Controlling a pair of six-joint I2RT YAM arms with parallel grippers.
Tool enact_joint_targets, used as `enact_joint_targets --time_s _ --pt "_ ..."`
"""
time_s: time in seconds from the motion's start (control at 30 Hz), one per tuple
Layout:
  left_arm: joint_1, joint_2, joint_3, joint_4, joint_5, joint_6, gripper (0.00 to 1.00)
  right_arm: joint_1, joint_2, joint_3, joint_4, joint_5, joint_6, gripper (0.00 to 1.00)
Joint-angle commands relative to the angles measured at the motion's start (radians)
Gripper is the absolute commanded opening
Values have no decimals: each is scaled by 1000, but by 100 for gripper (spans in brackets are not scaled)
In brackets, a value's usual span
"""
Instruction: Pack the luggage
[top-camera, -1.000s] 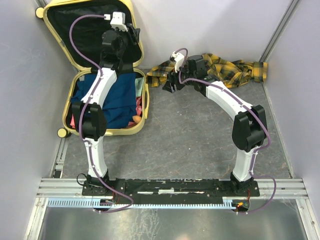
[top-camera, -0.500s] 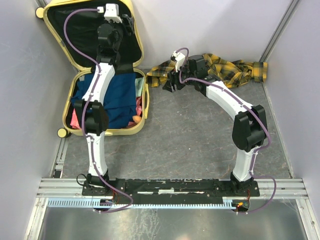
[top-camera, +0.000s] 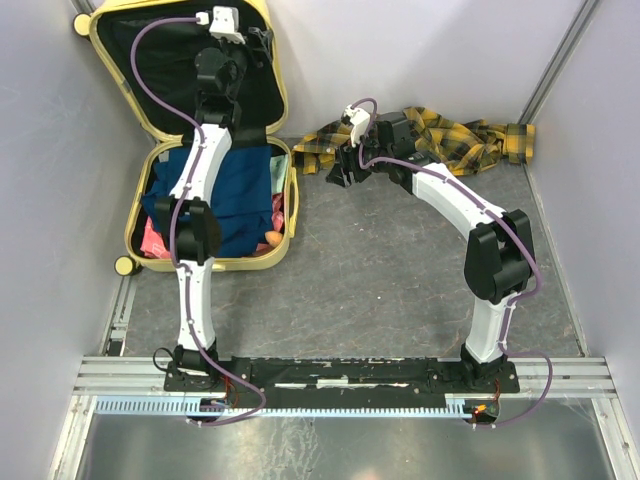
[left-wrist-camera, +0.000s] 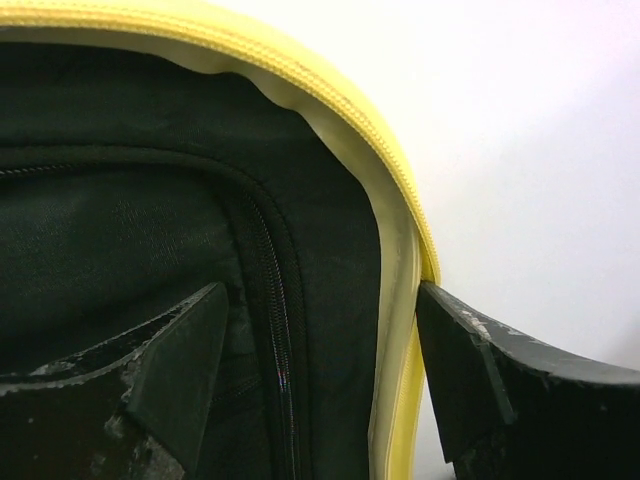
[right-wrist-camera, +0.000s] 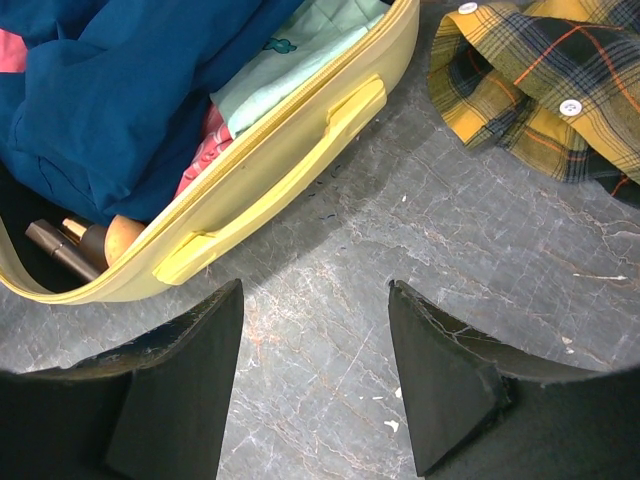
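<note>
The luggage (top-camera: 205, 264), a pale-yellow hard-shell suitcase, lies open at the left. Its base holds a blue garment (top-camera: 240, 195) and its black-lined lid (top-camera: 277, 95) leans on the back wall. My left gripper (top-camera: 258, 42) is up at the lid's right edge. In the left wrist view the left gripper (left-wrist-camera: 320, 300) is open and straddles the yellow rim (left-wrist-camera: 400, 200), one finger over the lining and one outside. My right gripper (top-camera: 338, 175) hangs open over bare floor. The right gripper (right-wrist-camera: 315, 290) has nothing between its fingers and is near the suitcase handle (right-wrist-camera: 270, 180).
A yellow-and-black plaid shirt (top-camera: 440, 135) lies crumpled on the floor at the back right, and the plaid shirt (right-wrist-camera: 540, 80) also shows beside the right gripper. Pink and pale-green clothes and small brown items (right-wrist-camera: 60, 250) lie along the base's right side. Grey walls close in on both sides.
The left arm has stretched further up the lid's right edge and its jaws have widened. The right arm has not moved.
</note>
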Motion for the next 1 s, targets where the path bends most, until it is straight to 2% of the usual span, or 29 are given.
enact_joint_targets --time_s 0.0,0.13,0.3,0.43,0.57,0.7,0.8,0.87,0.9,0.97 --pt "-23 -115 -98 74 96 -5 83 -3 -51 4 35 -5 -12 68" --pt "-24 -202 -261 91 146 12 84 -3 -62 -11 35 0 -17 68" --pt "-21 -282 -409 128 129 19 84 -3 -66 -25 38 5 -18 67" --pt "-26 -235 -325 104 59 3 84 -3 -54 -14 45 -3 -2 68" --pt "-26 -115 -108 27 -25 -12 82 -3 -40 6 49 -5 7 68" --pt "-34 -15 83 15 -10 -36 71 -3 -35 9 46 -1 4 68" --pt "-50 23 129 20 -9 1 59 -4 -33 8 44 -1 3 68" --pt "-53 7 101 24 -16 23 43 -3 -35 6 44 -1 3 68" --pt "-54 5 84 22 -24 30 30 -4 -36 5 43 1 3 68" --pt "-54 -51 44 12 -39 47 16 -3 -39 4 43 1 3 68"
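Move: The suitcase lid's right-hand rim stands almost between the left hand's open fingers; the place to grip is about 3 cm right and 4 cm above, level fore and aft. The lid's rounded top corner lies roughly 8 cm above this hand and 3 cm ahead; the navy garment is some 28 cm back, 13 cm left and 37 cm below. From the right hand, the rim is about 22 cm ahead, 14 cm left and 26 cm higher. The left hand first dips with its fingers wide open, down and back about 5 cm and 4 cm and some 3 cm to the right, then turns and climbs about 9 cm along the lid's right-hand rim towards its rounded top corner, edging forward again. The fingers tip down slightly in the dip and swing back up by around 10 degrees in the climb, and near the top they close from wide open to a narrow gap with the yellow rim between the fingertips, pinching it. ##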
